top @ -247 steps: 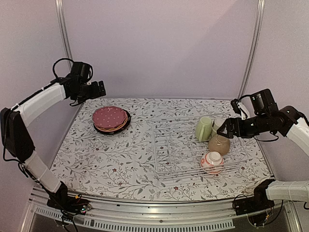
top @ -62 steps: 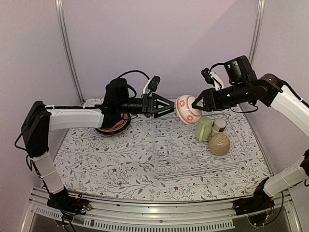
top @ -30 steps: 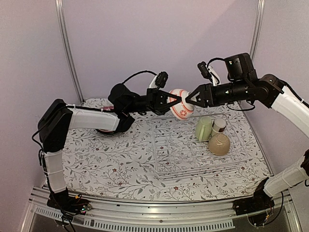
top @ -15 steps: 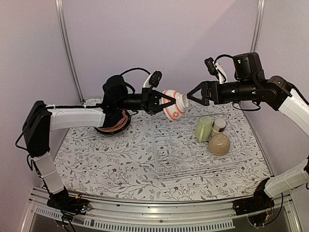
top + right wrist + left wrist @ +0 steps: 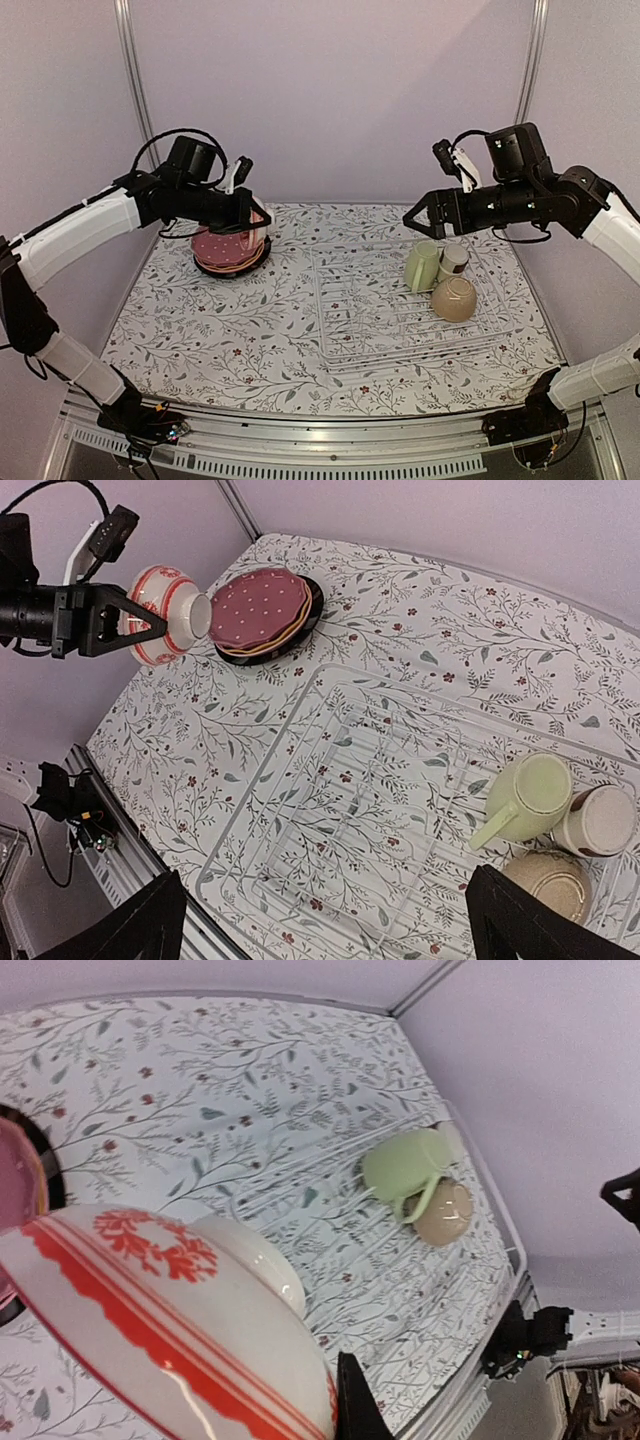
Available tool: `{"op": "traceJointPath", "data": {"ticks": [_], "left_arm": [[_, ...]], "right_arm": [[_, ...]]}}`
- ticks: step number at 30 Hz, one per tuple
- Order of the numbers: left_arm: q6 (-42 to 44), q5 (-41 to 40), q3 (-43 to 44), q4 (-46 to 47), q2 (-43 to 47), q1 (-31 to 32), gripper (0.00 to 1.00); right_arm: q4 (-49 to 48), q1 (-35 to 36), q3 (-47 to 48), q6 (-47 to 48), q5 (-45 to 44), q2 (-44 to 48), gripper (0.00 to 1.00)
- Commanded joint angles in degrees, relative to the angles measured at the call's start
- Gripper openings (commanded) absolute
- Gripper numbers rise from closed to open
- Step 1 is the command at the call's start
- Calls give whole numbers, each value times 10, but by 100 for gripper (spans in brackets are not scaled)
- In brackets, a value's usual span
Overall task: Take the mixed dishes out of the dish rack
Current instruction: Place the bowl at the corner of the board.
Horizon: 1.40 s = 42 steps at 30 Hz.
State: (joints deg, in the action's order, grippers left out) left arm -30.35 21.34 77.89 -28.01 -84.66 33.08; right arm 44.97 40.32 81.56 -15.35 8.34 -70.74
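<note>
My left gripper (image 5: 245,213) is shut on the white-and-red patterned bowl (image 5: 259,217), held tilted just above the stack of plates (image 5: 225,252) with the maroon dotted plate on top, at the back left. In the left wrist view the bowl (image 5: 170,1330) fills the foreground, with one dark finger (image 5: 355,1405) against its rim. My right gripper (image 5: 415,225) is open and empty in the air above the back right of the white wire dish rack (image 5: 400,310). The rack holds a pale green cup (image 5: 421,266), a small grey-white cup (image 5: 453,262) and a tan bowl (image 5: 454,298).
The right wrist view looks down on the rack (image 5: 400,810), the cups (image 5: 525,795) and the plate stack (image 5: 265,610). The floral tablecloth (image 5: 220,330) covers the table. Purple walls stand behind and at the sides. A metal rail (image 5: 300,455) runs along the near edge.
My left arm has carried the patterned bowl from the middle of the table leftwards to above the plate stack. My right gripper, having let the bowl go, has drawn back to the right and stays open.
</note>
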Motion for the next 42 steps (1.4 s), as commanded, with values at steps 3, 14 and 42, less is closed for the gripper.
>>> {"op": "traceJointPath", "data": {"ticks": [3,14,42], "left_arm": [[40,-252,4,-228,29,-14,0],[-21,-423,-51,-325,15,-43,0],[16,-426,-109,-260,-137,-96,0]], "right_arm": [[49,-4,-16,25,-37,3,99],[54,-3,-31,25,-48,3,99],[109,-4,-52,26,-108,-16,99]]}}
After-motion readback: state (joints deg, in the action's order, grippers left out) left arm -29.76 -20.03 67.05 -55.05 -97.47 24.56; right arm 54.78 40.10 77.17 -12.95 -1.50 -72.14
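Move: The flower-patterned bowl, already in the left fingers, is bound for bare table near the left edge: about 24 cm left of that hand, 2 cm back and 26 cm below. The plate stack lies some 14 cm ahead, 14 cm left and 25 cm down. From the empty right hand, the green mug is about 12 cm ahead, 9 cm right and 28 cm below; the brown bowl is 3 cm ahead, 16 cm right and 29 cm down. The flower-patterned bowl stays pinched in the left hand, which swings it about 21 cm left on the near side of the plate stack while sinking, then lowers it nearly straight down, some 20 cm in all; the wrist turns through roughly 65 degrees until the fingers point almost down. The wide-open right hand eases down and a little right, towards the green mug, touching nothing. ##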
